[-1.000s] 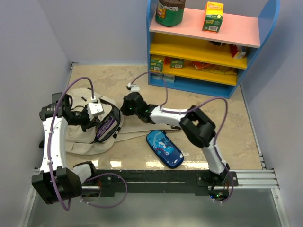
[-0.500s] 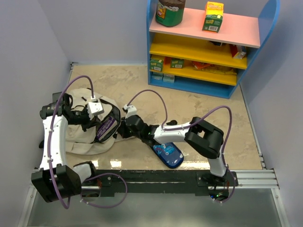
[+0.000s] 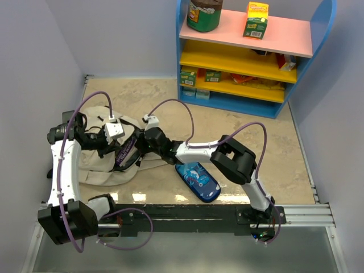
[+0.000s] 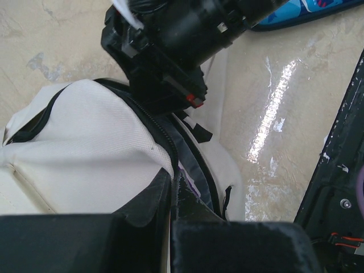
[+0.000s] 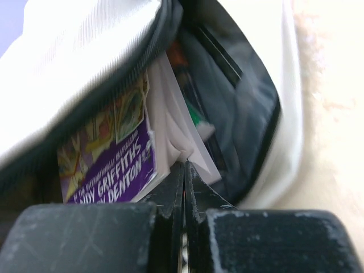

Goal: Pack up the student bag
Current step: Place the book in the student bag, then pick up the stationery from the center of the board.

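Note:
The student bag (image 3: 96, 168), a soft beige backpack, lies on the table's left side with its mouth facing right. My left gripper (image 3: 116, 148) is shut on the bag's zipped rim (image 4: 165, 136) and holds the mouth up; the pinch sits at the left gripper (image 4: 172, 182) tips. A purple book (image 3: 128, 153) lies inside the mouth. My right gripper (image 3: 138, 149) is at the opening. In the right wrist view the right gripper (image 5: 184, 166) is shut with nothing between its jaws. Its tips touch the edges of the purple book (image 5: 108, 165) and a white book (image 5: 182, 131) inside the dark lining (image 5: 244, 108).
A blue pencil case (image 3: 197, 181) lies on the table right of the bag, under the right forearm. A beige strap (image 3: 162, 165) trails toward it. A blue shelf unit (image 3: 250, 57) with cartons and a jar (image 3: 203, 14) stands at the back right. Walls close both sides.
The right arm moved a little from the bag's right edge and put its tips into the mouth. Its jaws closed fully. The left gripper kept its hold.

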Motion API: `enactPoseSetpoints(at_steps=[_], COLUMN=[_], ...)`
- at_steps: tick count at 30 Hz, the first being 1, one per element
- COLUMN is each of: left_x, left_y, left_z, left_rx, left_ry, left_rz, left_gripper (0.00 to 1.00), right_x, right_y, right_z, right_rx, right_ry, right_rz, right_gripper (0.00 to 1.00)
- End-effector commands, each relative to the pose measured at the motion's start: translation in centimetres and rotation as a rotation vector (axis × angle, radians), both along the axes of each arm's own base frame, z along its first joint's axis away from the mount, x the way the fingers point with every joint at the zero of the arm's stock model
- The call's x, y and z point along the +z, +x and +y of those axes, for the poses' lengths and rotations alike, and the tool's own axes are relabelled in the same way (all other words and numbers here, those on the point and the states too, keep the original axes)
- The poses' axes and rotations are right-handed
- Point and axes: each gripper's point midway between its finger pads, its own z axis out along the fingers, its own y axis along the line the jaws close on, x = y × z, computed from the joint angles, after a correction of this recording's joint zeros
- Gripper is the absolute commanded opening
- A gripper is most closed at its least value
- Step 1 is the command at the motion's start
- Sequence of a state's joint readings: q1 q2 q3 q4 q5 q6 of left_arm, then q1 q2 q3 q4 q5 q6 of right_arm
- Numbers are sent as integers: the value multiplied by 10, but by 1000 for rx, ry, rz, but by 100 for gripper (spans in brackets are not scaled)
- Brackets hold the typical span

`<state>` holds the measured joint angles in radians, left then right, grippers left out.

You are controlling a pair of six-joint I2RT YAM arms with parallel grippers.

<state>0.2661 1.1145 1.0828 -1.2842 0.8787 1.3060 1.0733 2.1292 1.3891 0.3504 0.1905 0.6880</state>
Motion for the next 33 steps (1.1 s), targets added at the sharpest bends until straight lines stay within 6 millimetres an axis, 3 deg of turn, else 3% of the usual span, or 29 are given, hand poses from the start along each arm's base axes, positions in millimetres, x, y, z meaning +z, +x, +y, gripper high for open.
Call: enactPoseSetpoints(at_steps=[1,3,5,9,12,13,15,16,17,19,20,22,23,25,27,33], left_x=[23,23,24,25,22,21,19,18,18,17,17,15,14,11,9,9], left_y=[-3,-3,-3,-2,-1,-1,0,0,0,0,0,-1,-1,-2,-2,-1], left_z=[-13,-14,-14,-12,-12,-12,-12,-13,-13,-13,-13,-13,-12,-13,-12,-12], left_rx=[-44,-43,-45,-43,-44,-44,-48,-52,-51,-53,-53,-56,-55,-57,-57,-59], left_ry=[-53,-53,-53,-46,-50,-52,-55,-56,-61,-61,-59,-58,-57,-57,-56,-57], left_rz=[-71,-72,-76,-79,-70,-64,-59,-58,-53,-53,-52,-50,-47,-39,-36,-31], left_gripper=[0,0,0,0,0,0,0,0,0,0,0,0,0,0,0,0], right_x=[17,6,13,5,8,10,12,2,20,8,19,-1,6,-12,-8,-28], right_y=[11,10,11,4,7,9,11,14,14,7,7,-8,-13,-29,-41,-69], right_z=[27,34,43,30,-8,-31,-59,-81,-93,-127,-140,-175,-184,-211,-224,-261], right_rx=[19,41,56,69,19,-8,-50,-107,-132,-190,-224,-279,-292,-328,-338,-366], right_ry=[48,35,48,-1,-43,-55,-93,-149,-151,-260,-261,-347,-342,-391,-369,-375], right_rz=[-22,-3,-9,6,6,15,19,15,-14,-4,-15,37,43,98,124,192], right_gripper=[0,0,0,0,3,20,35,48,55,68,71,78,80,87,90,99])
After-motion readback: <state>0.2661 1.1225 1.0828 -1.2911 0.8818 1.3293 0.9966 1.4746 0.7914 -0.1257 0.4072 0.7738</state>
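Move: From the right hand, shut at the bag's mouth, the pencil case lies about 26 cm right, 12 cm back and some 6 cm lower. The purple book is about 5 cm to this hand's left, level ahead, slightly lower; the straps' middle is roughly 11 cm right, 3 cm back and 8 cm down. From the left hand the pencil case is some 35 cm right, 9 cm back and 15 cm lower. Leftward and slightly forward first, the right hand's shut fingers go about 3 cm farther into the bag's mouth against the book, then leave and sweep roughly 27 cm right, drawing back late, over the straps to the pencil case's far end. The fingers open wide on the way, tipping about 20 degrees steeper and turning clockwise. The left hand stays, still pinching the bag's edge. ##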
